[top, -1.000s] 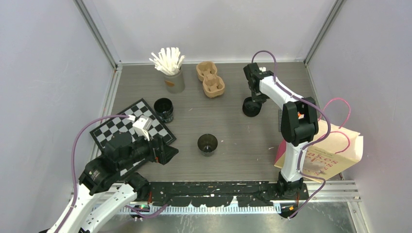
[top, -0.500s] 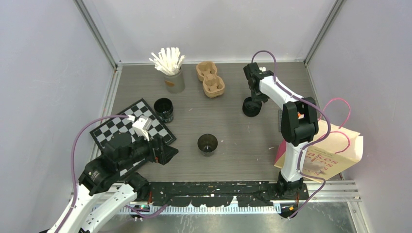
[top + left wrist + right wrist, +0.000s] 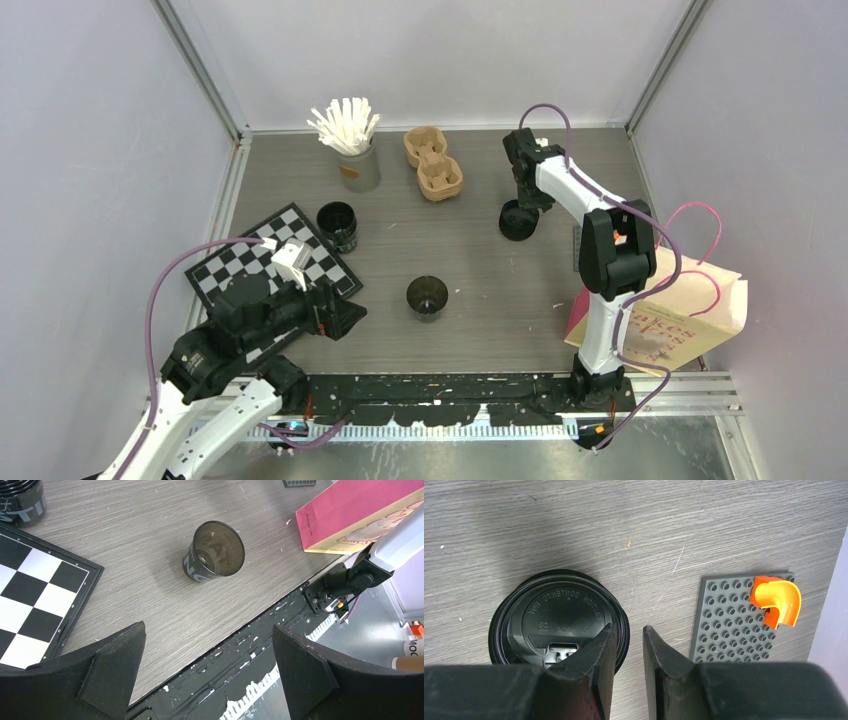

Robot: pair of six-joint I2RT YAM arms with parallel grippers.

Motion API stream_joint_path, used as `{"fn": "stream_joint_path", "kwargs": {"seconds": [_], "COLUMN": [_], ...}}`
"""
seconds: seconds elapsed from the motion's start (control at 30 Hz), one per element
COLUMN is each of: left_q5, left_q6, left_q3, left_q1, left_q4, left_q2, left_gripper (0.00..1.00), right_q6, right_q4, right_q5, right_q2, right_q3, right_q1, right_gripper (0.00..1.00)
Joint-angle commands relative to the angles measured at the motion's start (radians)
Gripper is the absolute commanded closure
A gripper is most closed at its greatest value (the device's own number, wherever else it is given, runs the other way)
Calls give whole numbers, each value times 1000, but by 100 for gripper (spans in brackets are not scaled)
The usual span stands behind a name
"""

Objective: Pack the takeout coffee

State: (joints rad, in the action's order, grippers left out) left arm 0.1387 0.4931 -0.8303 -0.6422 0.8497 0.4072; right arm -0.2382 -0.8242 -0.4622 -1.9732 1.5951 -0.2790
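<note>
A black lid (image 3: 518,222) (image 3: 559,610) lies flat on the table at the back right. My right gripper (image 3: 526,200) (image 3: 629,627) hovers right over its right rim, open by a narrow gap. One finger overlaps the lid, the other stands outside the rim, and nothing is clamped. An open black cup (image 3: 427,296) (image 3: 214,555) with pale lettering stands at the table's middle. A second black cup (image 3: 337,224) (image 3: 20,500) stands by the chessboard's far corner. My left gripper (image 3: 335,312) (image 3: 207,627) is wide open and empty above the near table edge, well short of the middle cup.
A brown pulp carrier (image 3: 432,162) and a grey cup of white sticks (image 3: 357,165) stand at the back. A chessboard (image 3: 240,268) (image 3: 30,605) lies under my left arm. A pink paper bag (image 3: 680,310) lies at the right edge. A grey studded plate (image 3: 734,615) with an orange piece (image 3: 776,597) lies right of the lid.
The right gripper's jaws have parted from shut to a narrow gap over the lid's rim. The lid rests on the table. The left arm has not moved.
</note>
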Motion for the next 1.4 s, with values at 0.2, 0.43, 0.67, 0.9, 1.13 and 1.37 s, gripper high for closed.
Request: {"fn": "stream_joint_path", "kwargs": {"seconds": [0.2,0.43,0.67,0.9,1.13,1.37], "left_q5": [-7,-6,-7,-7,-8,-7], "left_q6": [-1,-3,-3,-4,-3,-3], "left_q3": [-10,-10,-10,-10,-10,-10], "left_q1": [-4,-4,-4,-4,-4,-4], "left_q4": [-12,-14,-14,-15,-14,-14], "left_q2": [-3,4,12,12,9,15], "left_gripper": [0,0,0,0,0,0], "right_q6": [1,-3,1,15,26,18], "right_q4": [18,27,32,12,12,-1], "right_q5": [3,0,-4,-44,-35,-41], "right_q2": [-12,-31,-29,-11,4,27], "right_q3": [17,11,8,16,18,29], "right_q1": [5,6,4,5,5,6], "right_gripper": [71,70,79,78,89,90]}}
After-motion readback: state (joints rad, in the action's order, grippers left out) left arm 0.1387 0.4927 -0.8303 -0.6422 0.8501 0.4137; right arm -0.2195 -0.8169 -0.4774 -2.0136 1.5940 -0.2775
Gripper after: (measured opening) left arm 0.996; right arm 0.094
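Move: The right hand hangs at the right rim of the stack of black cup lids, its slightly open fingertips above and astride that rim. The top lid's middle is about 4 cm to its left, level fore and aft and some 2 cm below. The grey stud plate lies about 13 cm right and 4 cm back, the cardboard cup holder some 22 cm left and 14 cm ahead, both well below. From the left hand, the top lid is roughly 30 cm ahead, 38 cm right. The right hand sinks about 1.5 cm, then nearly shuts its fingers, pinching the top lid's right rim. ##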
